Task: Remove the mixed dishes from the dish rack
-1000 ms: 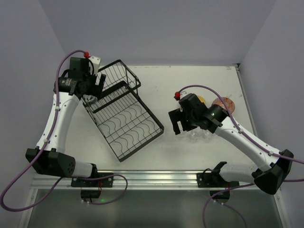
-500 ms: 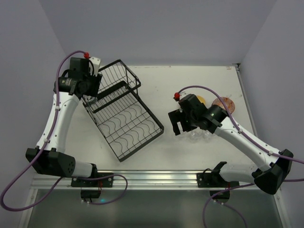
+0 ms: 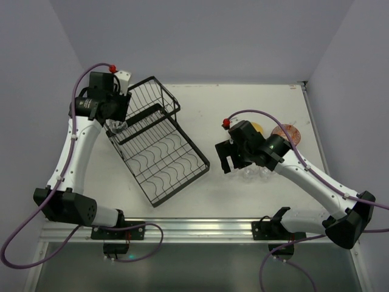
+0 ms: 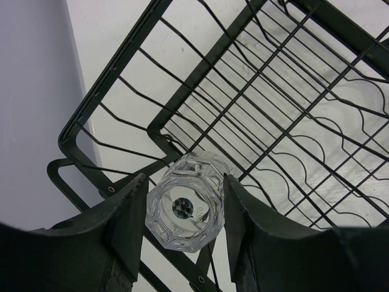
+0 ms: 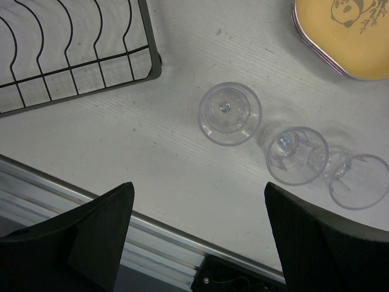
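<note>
The black wire dish rack (image 3: 161,149) lies slanted on the left of the table. In its deeper basket section stands a clear faceted glass cup (image 4: 185,210), seen from above. My left gripper (image 4: 185,213) has a finger pressed on each side of this cup, over the basket's near corner (image 3: 117,125). The rack's wires (image 4: 209,64) otherwise hold nothing that I can see. My right gripper (image 5: 199,207) hangs open over bare table, near three glass cups (image 5: 230,114) (image 5: 295,155) (image 5: 360,180) and a yellow plate (image 5: 346,36); from above it (image 3: 230,159) is right of the rack.
A red-brown patterned dish (image 3: 287,132) sits behind the right arm beside the yellow plate (image 3: 258,127). The rack's corner (image 5: 157,67) lies left of the cups. The metal rail at the table's near edge (image 5: 152,234) runs below the right gripper. Walls close in the table.
My left gripper's fingers have closed in around the glass cup in the basket. The right arm has stayed where it was.
</note>
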Robot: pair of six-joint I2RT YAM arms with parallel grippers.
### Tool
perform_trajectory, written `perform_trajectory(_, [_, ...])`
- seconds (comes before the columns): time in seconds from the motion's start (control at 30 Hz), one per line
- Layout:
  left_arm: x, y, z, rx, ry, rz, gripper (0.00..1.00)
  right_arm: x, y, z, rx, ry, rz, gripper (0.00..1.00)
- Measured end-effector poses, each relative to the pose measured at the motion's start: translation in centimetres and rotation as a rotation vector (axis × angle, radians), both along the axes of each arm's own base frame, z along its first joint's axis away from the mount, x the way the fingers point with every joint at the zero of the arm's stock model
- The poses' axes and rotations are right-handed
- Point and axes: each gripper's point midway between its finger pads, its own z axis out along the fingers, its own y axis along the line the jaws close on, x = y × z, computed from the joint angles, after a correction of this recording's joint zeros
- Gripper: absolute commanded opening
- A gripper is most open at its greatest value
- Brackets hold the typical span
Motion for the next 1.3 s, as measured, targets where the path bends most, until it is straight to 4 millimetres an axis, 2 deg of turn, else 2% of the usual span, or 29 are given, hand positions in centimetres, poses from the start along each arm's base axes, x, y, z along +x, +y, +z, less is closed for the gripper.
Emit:
perform_trajectory(0.3, [0.5, -0.8, 0.4, -0.036, -0.007, -0.026, 0.0, 0.0, 0.0, -0.1, -0.003, 0.001, -0.002, 0.89])
perform_trajectory(0.6, [0.5, -2.1, 2.1, -0.102, -0.061, -0.065, 0.0, 0.4, 0.3, 0.4, 0.016, -0.016, -0.006, 0.9])
perform_trajectory(0.8, [0.1, -3.0, 4.4, -0.146, -0.136, -0.099, 0.0, 0.9, 0.9, 1.6, 0.05, -0.042, -0.007, 0.9])
perform_trajectory(0.97, [-0.5, -3.6, 7.2, -0.184, -0.227, -0.131, 0.0, 1.4, 2.3, 3.2, 0.128, -0.066, 0.012, 0.89])
perform_trajectory(1.07, [-1.3, -4.3, 9.4, -0.226, -0.301, -0.158, 0.0, 1.7, 3.9, 4.9, 0.229, -0.1, 0.039, 0.89])
perform_trajectory(1.13, [-2.0, -4.9, 11.4, -0.265, -0.368, -0.183, 0.0, 1.5, 5.1, 7.0, 0.332, -0.137, 0.067, 0.89])
perform_trajectory(1.23, [-3.6, -6.3, 14.9, -0.34, -0.484, -0.246, 0.0, 0.7, 7.2, 12.1, 0.549, -0.222, 0.144, 0.89])
perform_trajectory(1.3, [-4.9, -7.4, 16.8, -0.405, -0.55, -0.295, 0.0, -0.4, 8.6, 16.1, 0.715, -0.288, 0.218, 0.89])
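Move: The left hand already grips the last glass at the near-left end of the rack's upper shelf, whose middle lies about 8 cm to its right, 6 cm ahead and 5 cm below. The open right gripper is some 38 cm right, 13 cm back and 8 cm lower. From the right hand, that held glass is 38 cm left, 13 cm ahead, 8 cm up; the nearest standing glass is 5 cm ahead, level sideways, 13 cm below, with the middle one 7 cm to its right. Keeping its grip on the glass, the left hand eases right, then climbs faster and faster, about 17 cm up in all, with some 7 cm right and 5 cm back late on, tipping its fingers up about 30 degrees and turning slightly clockwise. The right hand first waits above the standing glasses, then, still wide open and empty, rises about 16 cm and goes 8 cm left towards the left hand, swinging its fingers from pointing down out to the left. ##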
